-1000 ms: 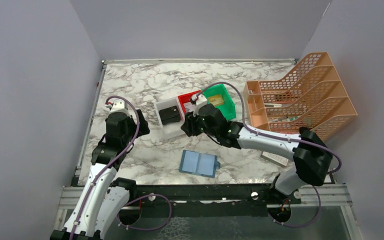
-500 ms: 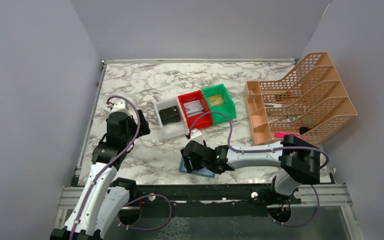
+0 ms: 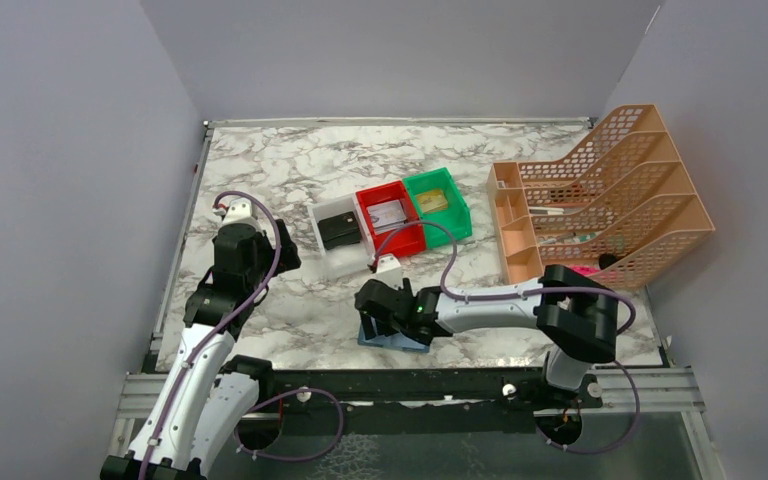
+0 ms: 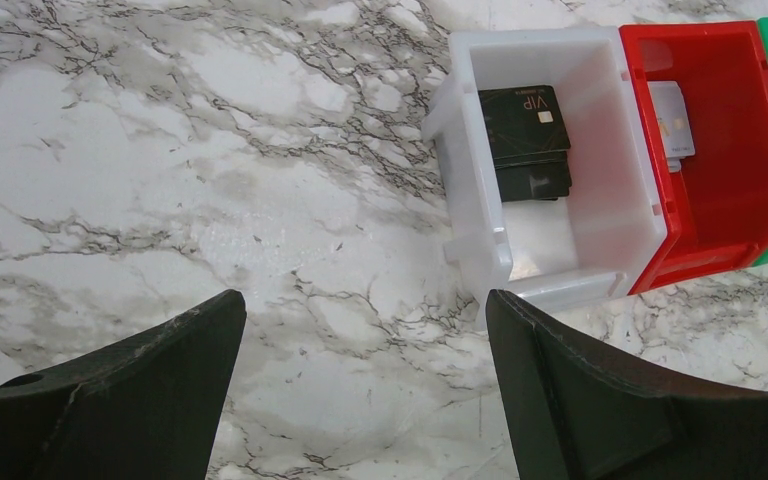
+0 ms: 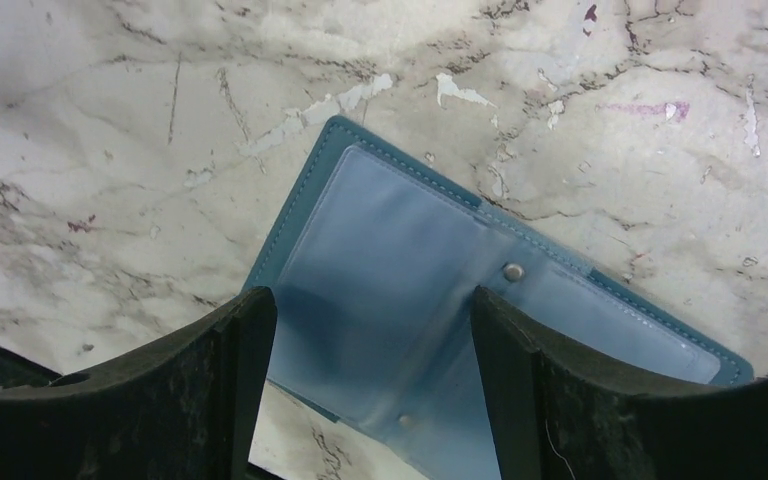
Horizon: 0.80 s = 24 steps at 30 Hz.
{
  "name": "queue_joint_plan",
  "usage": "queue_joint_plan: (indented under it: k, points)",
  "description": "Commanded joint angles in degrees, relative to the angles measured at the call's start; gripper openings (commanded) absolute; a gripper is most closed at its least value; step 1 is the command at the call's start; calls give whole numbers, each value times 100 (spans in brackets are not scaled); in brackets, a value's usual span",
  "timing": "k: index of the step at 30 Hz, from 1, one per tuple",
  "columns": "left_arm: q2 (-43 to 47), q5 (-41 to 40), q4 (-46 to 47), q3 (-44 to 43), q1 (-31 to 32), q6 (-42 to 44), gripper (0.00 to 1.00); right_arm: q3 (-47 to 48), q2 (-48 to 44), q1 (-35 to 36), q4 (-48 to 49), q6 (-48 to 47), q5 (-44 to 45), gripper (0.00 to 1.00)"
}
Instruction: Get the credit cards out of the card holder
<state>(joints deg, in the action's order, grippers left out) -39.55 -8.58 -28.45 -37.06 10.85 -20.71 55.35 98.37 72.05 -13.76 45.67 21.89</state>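
The teal-blue card holder point(image 5: 410, 270) lies open and flat on the marble near the front edge, partly hidden under my right arm in the top view point(image 3: 388, 341). Its clear pocket panels show only blue lining. My right gripper point(image 5: 370, 300) hangs open just above it, fingers either side of the left panel, nothing between them. Black credit cards point(image 4: 525, 125) lie in the white bin point(image 4: 480, 250), a pale card point(image 4: 672, 120) in the red bin point(image 4: 730, 200), a gold card point(image 3: 434, 201) in the green bin. My left gripper point(image 4: 365, 300) stands open over bare marble left of the bins.
The three bins sit in a row mid-table, the white bin point(image 3: 343, 262), the red bin point(image 3: 401, 241) and the green bin point(image 3: 457, 222). An orange mesh file rack point(image 3: 600, 190) fills the right side, with a pink item point(image 3: 585, 270) at its foot.
My right arm swung from the red and green bins down to the card holder at the front, and its jaws opened wider. The left arm stayed still.
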Motion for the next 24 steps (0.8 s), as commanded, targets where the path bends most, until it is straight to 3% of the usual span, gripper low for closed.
queue_joint_plan:
  k: [1,10,18,24]
  points:
    - [-6,57,127,52,-29,49,93,372,529,46,-623,497,282,76]
    - [10,79,130,58,-31,54,93,720,1169,372,-1777,1438,1281,75]
    - [0,145,149,67,-31,58,93,549,1272,407,-1715,1509,1301,53]
    - [14,168,164,76,-33,58,93,276,1027,409,-1321,1382,1205,47]
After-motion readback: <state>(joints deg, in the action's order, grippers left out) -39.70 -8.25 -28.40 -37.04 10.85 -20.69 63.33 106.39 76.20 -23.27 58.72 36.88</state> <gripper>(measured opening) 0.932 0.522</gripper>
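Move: I have the clear left pocket of the card holder right under my right fingers, about 2 cm below. The right pocket lies some 7 cm to the right of it and 1 cm nearer. Farther out, the white box sits about 19 cm ahead and 8 cm left of my right hand, the red box 23 cm ahead and 3 cm right. From my left hand the left pocket is roughly 18 cm right, 10 cm back and 16 cm below. With my right hand I settle about 1 cm down and 1 cm forward onto the left pocket, drifting slightly left and coming back, while the hand twists some 15 degrees, mostly clockwise. Then I draw the half-open fingers together by about a third, pinching the clear pocket between the tips and stopping well short of shut. ##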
